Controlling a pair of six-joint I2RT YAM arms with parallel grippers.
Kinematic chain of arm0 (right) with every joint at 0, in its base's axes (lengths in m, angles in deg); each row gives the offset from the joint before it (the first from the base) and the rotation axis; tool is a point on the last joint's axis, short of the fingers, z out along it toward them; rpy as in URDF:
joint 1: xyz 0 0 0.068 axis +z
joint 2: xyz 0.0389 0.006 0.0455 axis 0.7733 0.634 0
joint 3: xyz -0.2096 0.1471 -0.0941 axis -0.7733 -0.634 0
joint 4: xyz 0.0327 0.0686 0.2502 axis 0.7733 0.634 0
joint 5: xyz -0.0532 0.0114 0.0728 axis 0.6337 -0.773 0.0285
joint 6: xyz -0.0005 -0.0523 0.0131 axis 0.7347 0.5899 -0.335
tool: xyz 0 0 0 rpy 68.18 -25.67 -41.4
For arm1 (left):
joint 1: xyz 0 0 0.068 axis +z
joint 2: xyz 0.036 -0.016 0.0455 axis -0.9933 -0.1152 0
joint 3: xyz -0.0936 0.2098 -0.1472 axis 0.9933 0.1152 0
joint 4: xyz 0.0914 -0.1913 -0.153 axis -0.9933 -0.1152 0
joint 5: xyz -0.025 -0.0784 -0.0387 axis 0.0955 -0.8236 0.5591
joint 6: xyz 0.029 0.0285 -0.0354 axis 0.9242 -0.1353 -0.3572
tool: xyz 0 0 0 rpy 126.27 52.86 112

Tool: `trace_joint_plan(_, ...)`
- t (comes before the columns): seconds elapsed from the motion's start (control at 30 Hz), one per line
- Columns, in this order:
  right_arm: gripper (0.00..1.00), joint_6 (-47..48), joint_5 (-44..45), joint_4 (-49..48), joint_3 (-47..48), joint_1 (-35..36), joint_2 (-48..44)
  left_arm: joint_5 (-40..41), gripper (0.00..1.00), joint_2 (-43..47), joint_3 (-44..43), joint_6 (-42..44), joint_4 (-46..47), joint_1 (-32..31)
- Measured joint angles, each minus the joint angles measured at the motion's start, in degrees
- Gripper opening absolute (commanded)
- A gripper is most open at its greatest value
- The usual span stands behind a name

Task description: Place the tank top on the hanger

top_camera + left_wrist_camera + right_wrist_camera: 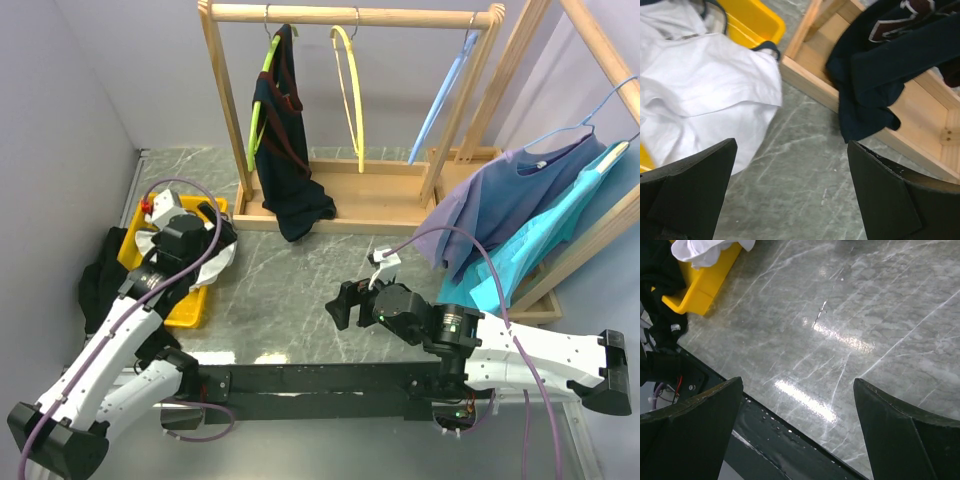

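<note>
The black tank top (100,272) lies crumpled at the far left, draped off the left side of a yellow bin (190,310); a part of it shows at the left edge of the right wrist view (657,275). The thin yellow hanger (350,90) hangs empty on the wooden rack's top bar. My left gripper (222,240) is open and empty over the bin's right edge, well right of the top (791,145). My right gripper (345,305) is open and empty well above the table's middle (798,381).
A white cloth (705,95) covers part of the bin. A navy garment with red trim (285,150) hangs on a lime-green hanger and spills over the rack base (810,55). A light-blue hanger (445,100) hangs at the rack's right. A second rack with purple and teal garments (520,200) stands at the right.
</note>
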State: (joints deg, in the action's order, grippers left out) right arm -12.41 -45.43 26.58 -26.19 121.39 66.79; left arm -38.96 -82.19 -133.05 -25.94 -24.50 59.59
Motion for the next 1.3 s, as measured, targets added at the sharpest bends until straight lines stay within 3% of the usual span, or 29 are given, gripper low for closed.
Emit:
trace_joint_plan(0.43,1.0,0.0,0.2,0.2,0.0,0.0,0.1,11.5,0.99,0.5,-2.9,-9.7,-13.2,1.7)
trace_joint_plan(0.5,1.0,0.0,0.1,0.2,0.0,0.0,0.2,12.4,0.99,0.5,-2.9,-10.5,-14.9,5.9)
trace_joint_plan(0.7,1.0,0.2,-0.7,0.2,0.0,0.0,0.5,12.6,0.99,-0.6,-0.9,-10.1,-14.6,30.2)
trace_joint_plan(0.83,1.0,0.4,-1.2,0.2,0.0,0.0,0.2,12.3,1.0,-5.5,0.0,-10.4,-14.3,40.0)
trace_joint_plan(1.07,1.0,0.6,-2.1,1.0,0.0,0.0,-0.3,10.0,0.99,-19.0,1.5,-14.5,-11.5,47.1)
trace_joint_plan(1.2,1.0,0.6,-2.1,1.2,-0.3,0.0,-2.7,6.1,0.77,-25.1,3.7,-15.3,-9.0,49.4)
trace_joint_plan(1.23,1.0,0.5,-2.0,1.2,-0.3,0.0,-3.3,5.5,0.64,-25.9,3.8,-15.7,-8.7,49.7)
trace_joint_plan(1.3,1.0,0.4,-1.9,1.2,-0.3,0.0,-3.9,4.4,0.5,-26.6,3.8,-16.0,-8.5,50.0)
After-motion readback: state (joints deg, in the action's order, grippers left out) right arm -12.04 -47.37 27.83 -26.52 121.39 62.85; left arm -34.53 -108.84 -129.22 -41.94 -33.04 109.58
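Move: The black cloth, heaped along the yellow box's left side, lies about 23 cm to my left hand's left, 9 cm back and some 17 cm below. The yellow box's middle is about 10 cm left and 4 cm back, and the white cloth in it about 7 cm left and level with my hand, both nearly as far below. From my right hand the black cloth is roughly 44 cm left, 5 cm ahead and 13 cm below. I sweep my open, empty left hand about 24 cm left and some 7 cm back, over the white cloth and the yellow box, then sink about 16 cm, mostly at the end, onto the black cloth. As I go I swing the hand some 60 degrees counter-clockwise and tip the fingers steeply down, and only at the bottom do they begin to close around the cloth's folds. ##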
